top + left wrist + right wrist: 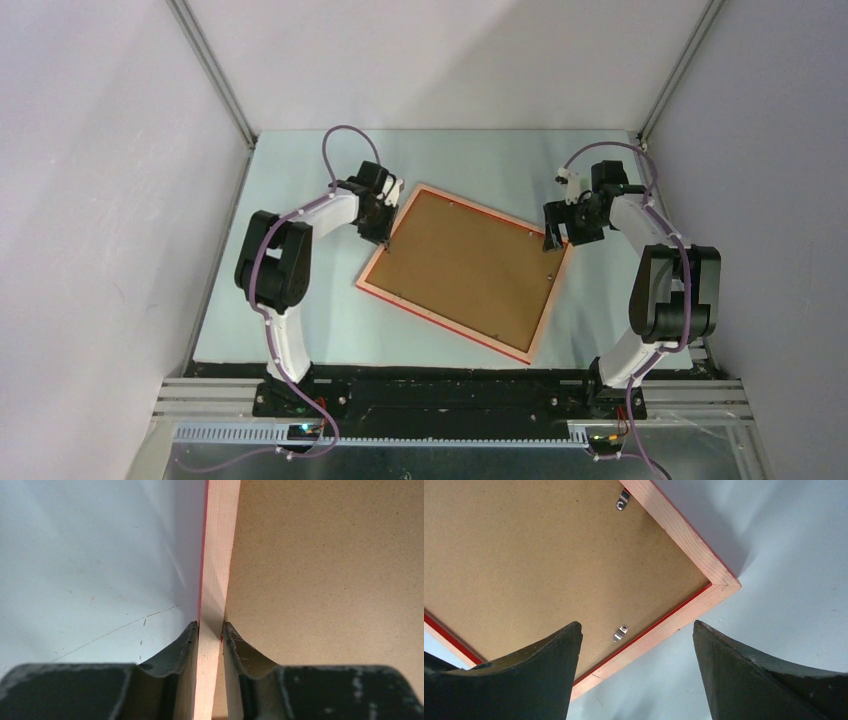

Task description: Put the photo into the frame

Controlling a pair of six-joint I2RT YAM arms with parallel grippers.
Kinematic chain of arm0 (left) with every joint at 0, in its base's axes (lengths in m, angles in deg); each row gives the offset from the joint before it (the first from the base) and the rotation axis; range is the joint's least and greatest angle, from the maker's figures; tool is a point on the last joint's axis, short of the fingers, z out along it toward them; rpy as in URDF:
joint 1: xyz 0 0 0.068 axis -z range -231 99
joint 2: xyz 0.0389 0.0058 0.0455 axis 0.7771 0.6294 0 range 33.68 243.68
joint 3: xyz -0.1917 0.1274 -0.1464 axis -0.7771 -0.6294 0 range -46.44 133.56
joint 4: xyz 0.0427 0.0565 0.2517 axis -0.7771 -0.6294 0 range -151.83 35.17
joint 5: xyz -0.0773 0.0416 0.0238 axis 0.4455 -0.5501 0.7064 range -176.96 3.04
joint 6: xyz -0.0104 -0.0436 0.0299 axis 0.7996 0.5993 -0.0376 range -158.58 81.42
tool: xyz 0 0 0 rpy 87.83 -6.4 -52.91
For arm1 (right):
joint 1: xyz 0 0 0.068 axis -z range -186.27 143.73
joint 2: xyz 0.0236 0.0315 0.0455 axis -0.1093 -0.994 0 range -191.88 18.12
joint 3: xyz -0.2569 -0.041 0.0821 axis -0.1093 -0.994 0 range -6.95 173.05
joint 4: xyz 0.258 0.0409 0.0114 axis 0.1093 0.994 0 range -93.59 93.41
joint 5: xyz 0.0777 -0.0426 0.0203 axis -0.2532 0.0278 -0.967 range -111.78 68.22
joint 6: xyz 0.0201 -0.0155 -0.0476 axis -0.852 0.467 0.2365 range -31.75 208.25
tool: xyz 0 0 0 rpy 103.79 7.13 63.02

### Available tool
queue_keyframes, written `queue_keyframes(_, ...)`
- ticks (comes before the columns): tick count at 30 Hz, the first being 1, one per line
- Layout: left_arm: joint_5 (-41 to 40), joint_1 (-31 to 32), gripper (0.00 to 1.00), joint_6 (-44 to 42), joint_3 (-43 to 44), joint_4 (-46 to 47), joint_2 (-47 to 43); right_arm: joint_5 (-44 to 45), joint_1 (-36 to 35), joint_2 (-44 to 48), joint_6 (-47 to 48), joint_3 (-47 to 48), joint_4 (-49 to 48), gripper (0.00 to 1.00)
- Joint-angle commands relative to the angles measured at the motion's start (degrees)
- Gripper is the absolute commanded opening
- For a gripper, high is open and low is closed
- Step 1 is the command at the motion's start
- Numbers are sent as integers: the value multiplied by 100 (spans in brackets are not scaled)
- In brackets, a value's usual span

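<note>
The frame lies back-up on the table, skewed, with pale wood rails and a red lip. A brown backing board fills it. The photo is hidden. My left gripper is at the frame's left rail; in the left wrist view it is shut on that wood rail, one finger on the outer side and one on the board side. My right gripper hovers open over the frame's right corner, with nothing between its fingers.
Two small metal clips sit on the backing board near the right corner. The pale blue table is walled by white panels on three sides. The arm bases stand at the near edge.
</note>
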Motion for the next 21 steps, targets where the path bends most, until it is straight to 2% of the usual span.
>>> queue_keyframes(1,72,5,26,-13,-66,-17,-295,-130,57,99,-132,5,-29,85)
queue_keyframes(4,93,5,24,-10,-78,1,-314,-215,93,102,-219,-27,33,85)
queue_keyframes(14,46,10,53,23,-65,24,-414,-18,198,-155,-523,-189,31,85)
queue_keyframes(21,149,8,63,-3,-117,68,-490,89,401,-224,-566,-338,91,85)
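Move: Just back and to the left of the open right hand, about 2 cm each way and some 6 cm below, sits the metal clip on the frame's right rail. The frame's far right corner is about 5 cm ahead and 2 cm to the right; the far-rail clip is roughly 6 cm ahead and 6 cm left. Straddling the left rail, the left hand has that rail's clip about 1 cm to its right, 1 cm lower; the frame's near left corner is some 7 cm back and 5 cm left. Letting go of the frame's left rail, the left hand nips in a touch more, then spreads its fingers to about twice their opening, staying almost in place. Meanwhile the wide-open right hand pauses, then sinks some 2.5 cm towards the right rail and its clip, drifting about 1.5 cm back and as much right, turning slightly clockwise and steepening its fingers. ##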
